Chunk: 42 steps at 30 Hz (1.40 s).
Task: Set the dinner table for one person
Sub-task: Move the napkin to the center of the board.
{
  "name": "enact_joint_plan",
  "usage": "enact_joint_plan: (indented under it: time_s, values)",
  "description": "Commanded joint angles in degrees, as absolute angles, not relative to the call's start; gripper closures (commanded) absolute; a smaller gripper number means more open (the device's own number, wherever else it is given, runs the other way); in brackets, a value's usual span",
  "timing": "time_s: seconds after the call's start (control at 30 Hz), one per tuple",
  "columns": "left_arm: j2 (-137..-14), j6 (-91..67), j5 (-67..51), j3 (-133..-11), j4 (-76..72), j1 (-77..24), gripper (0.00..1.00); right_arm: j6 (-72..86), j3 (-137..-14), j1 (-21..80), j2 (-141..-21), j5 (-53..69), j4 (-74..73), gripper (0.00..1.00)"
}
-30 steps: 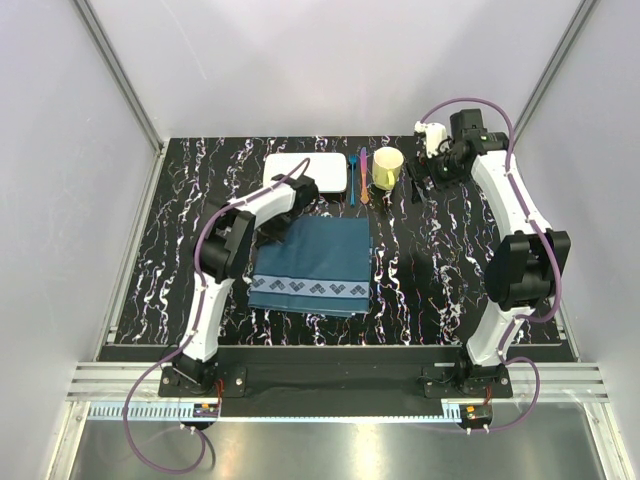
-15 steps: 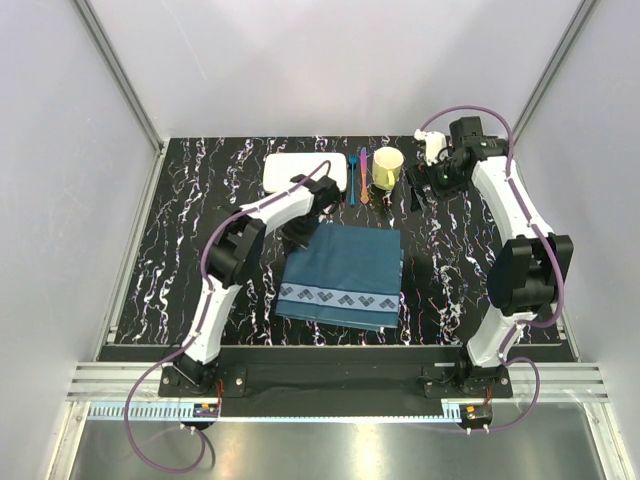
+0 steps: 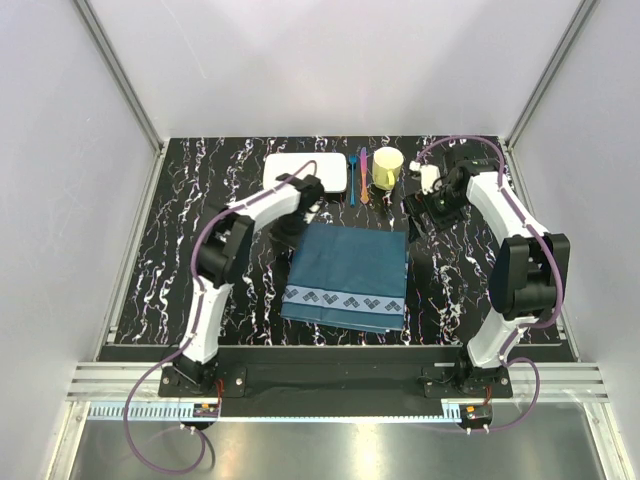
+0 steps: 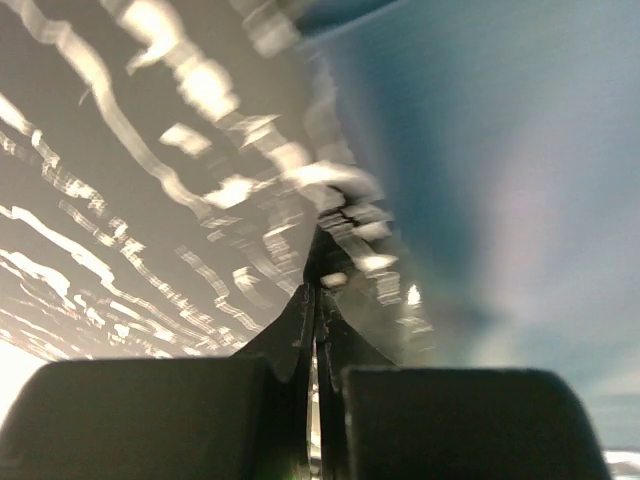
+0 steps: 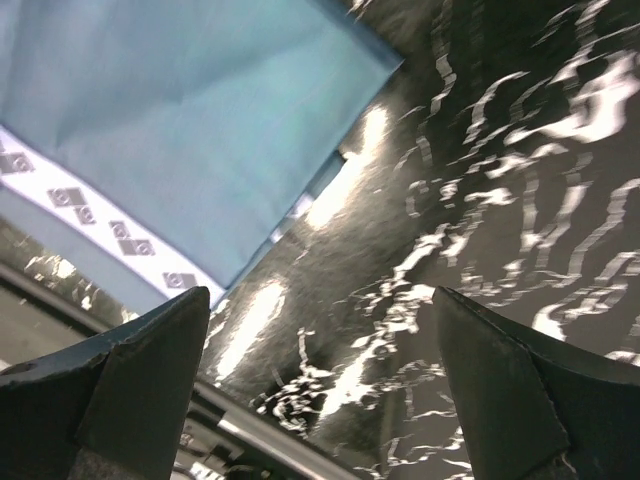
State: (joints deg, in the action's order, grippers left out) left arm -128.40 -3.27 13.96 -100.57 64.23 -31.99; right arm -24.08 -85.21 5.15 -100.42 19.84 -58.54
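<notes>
The dinner table [image 3: 170, 250] is a black tabletop with white veins. A teal placemat [image 3: 347, 275] with a white patterned band lies flat on it, near the middle. My left gripper [image 3: 294, 232] is shut just left of the placemat's far left corner. In the left wrist view its fingers [image 4: 320, 270] are pressed together at the blurred cloth edge [image 4: 480, 180]. My right gripper [image 3: 416, 214] hangs open above bare tabletop just beyond the placemat's far right corner. Nothing lies between its fingers [image 5: 320, 400], and the placemat [image 5: 180, 110] shows at the upper left there.
Along the back of the table stand a white rectangular plate [image 3: 305, 172], a blue utensil [image 3: 352, 180], an orange-pink utensil [image 3: 364, 176] and a yellow cup [image 3: 387, 167]. Grey walls close in the left, right and back sides.
The left gripper has dragged the placemat to the right, toward the table's middle. The right gripper has come down from beside the cup to the placemat's far right corner.
</notes>
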Motion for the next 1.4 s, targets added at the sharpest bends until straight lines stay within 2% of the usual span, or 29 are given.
enact_joint_plan:
  time_s: [0.0, 0.07, 0.2, 0.73, 1.17, 1.3, 1.37]
  values:
    - [-122.9, -0.9, 9.6, -98.4, 65.0, -26.6, 0.99, -22.5, -84.5, 5.7, -97.6, 23.9, -59.2, 0.00]
    - [-122.1, -0.4, 3.3, -98.5, 67.7, -25.1, 0.99, -19.7, -85.2, 5.6, -98.1, 25.5, -60.9, 0.00]
    - [-120.6, 1.1, -1.3, -95.6, 67.2, -24.5, 0.99, -16.9, -83.2, 5.5, -96.9, 29.4, -62.1, 0.00]
    - [-117.9, -6.4, -22.1, -83.1, 53.5, -25.3, 1.00, -14.5, -81.6, 5.5, -94.0, 24.0, -59.1, 0.00]
    - [-122.5, -9.2, -31.5, -86.8, 51.3, -25.8, 1.00, -13.9, -76.3, 4.2, -95.2, 20.1, -57.7, 0.00]
    - [-122.2, -9.1, -31.5, -87.0, 51.4, -26.2, 1.00, -13.0, -77.1, 0.4, -98.0, 24.1, -56.6, 0.01]
    - [-121.6, -7.7, -30.6, -87.1, 52.1, -26.0, 0.99, -12.2, -77.6, -1.6, -99.6, 26.6, -55.6, 0.07]
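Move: The napkin lies flat, its middle about 14 cm right of the shut left fingertips and 8 cm back, 1 cm lower; its left edge is only some 3 cm away. The white plate is about 15 cm ahead of that hand and 4 cm right; the spoon lies 15 cm ahead and 15 cm right. From the open right gripper the napkin's middle is roughly 12 cm left, 10 cm back and 11 cm below. Swing the shut left gripper about 4 cm left, lifting it slightly clear of the napkin, then draw it back some 7 cm just above the table and sweep it right into the napkin's left edge, rolling the wrist about 40 degrees so the fingertips point down and right and push the edge along. Meanwhile ease the right gripper back and slightly down, still open. ##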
